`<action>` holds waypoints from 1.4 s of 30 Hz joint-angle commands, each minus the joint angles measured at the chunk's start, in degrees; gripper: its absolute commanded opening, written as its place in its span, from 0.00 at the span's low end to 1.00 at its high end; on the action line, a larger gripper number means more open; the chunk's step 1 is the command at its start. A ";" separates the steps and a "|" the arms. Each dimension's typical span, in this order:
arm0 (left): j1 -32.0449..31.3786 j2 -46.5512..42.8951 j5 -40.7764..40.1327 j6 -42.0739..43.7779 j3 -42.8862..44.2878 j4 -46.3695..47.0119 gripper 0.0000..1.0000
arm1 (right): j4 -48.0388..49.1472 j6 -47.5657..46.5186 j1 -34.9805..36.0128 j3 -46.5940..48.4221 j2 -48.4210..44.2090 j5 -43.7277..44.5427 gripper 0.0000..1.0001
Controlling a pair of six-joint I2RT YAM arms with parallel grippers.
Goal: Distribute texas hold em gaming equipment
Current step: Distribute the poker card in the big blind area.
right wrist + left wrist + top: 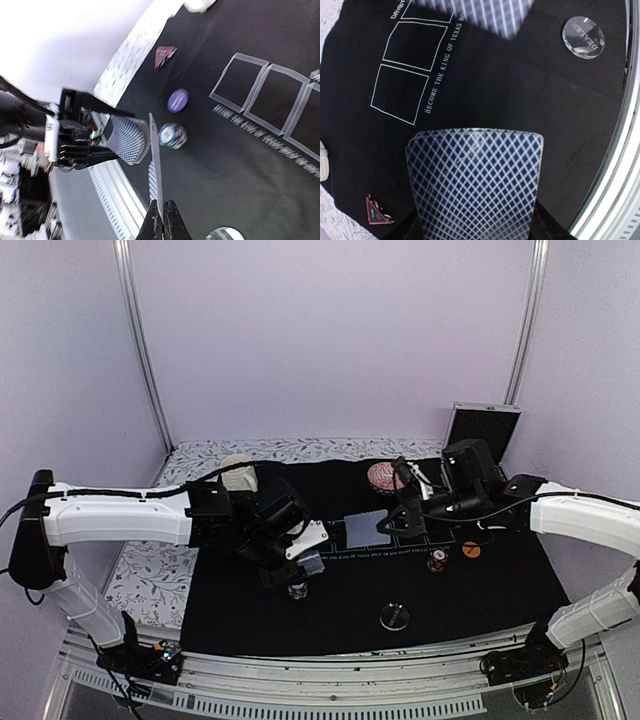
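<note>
My left gripper (475,227) is shut on a deck of blue-checked playing cards (475,182), held above the black felt mat (485,95). My right gripper (164,209) is shut on a single card (155,160), seen edge-on right beside the deck (128,140). From above, that card (363,530) hangs over the mat's middle between the two grippers. A striped chip stack (172,136), a purple disc (178,100) and a red-edged triangle (165,54) lie on the felt. A clear disc (583,37) sits near the front edge. A second chip stack (437,562) and an orange disc (471,550) lie at the right.
A cream mug (238,473) stands at the back left and a red patterned bowl (384,476) at the back centre. White printed card boxes (400,92) mark the felt. A dark case (482,430) lies open at the back right. The metal table rail (620,165) runs along the front.
</note>
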 commanded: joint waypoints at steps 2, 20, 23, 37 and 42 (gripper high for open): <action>3.47 -2.64 -1.15 -1.16 0.86 -1.38 0.56 | -9.35 -3.03 -8.02 1.20 -11.36 8.02 0.02; 17.31 -4.09 0.06 6.03 3.65 0.38 0.55 | -20.62 -6.51 -17.88 12.12 -11.65 11.57 0.02; 18.07 -3.51 0.58 6.70 4.46 1.36 0.55 | -21.88 -6.45 -19.20 11.57 -12.91 10.95 0.02; 21.35 0.72 -1.20 10.87 10.00 10.65 0.56 | -22.03 -4.64 -20.63 19.87 -8.72 9.82 0.02; 23.98 -1.57 0.58 10.46 5.71 14.89 0.56 | -13.85 -0.43 -20.52 17.20 -6.40 1.51 0.02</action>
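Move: Out to the right of the right hand, which already holds the drawn card, lies the orange big blind marker, about 22 cm right, 12 cm ahead and 17 cm below. Short of it stands the red chip stack, roughly 13 cm right and 9 cm ahead; the dealer button is about 9 cm back and 4 cm right. From the left hand, still gripping the deck, the marker is some 40 cm right and 15 cm ahead. Swinging clear of the deck, the right hand keeps its pinch on the card and goes about 13 cm right, 12 cm up and 9 cm forward, quickly at first, turning some 25 degrees clockwise to end high over the red stack's side of the mat. The left hand carries the deck forward, rising and drifting left, its fingers tipping outward. ##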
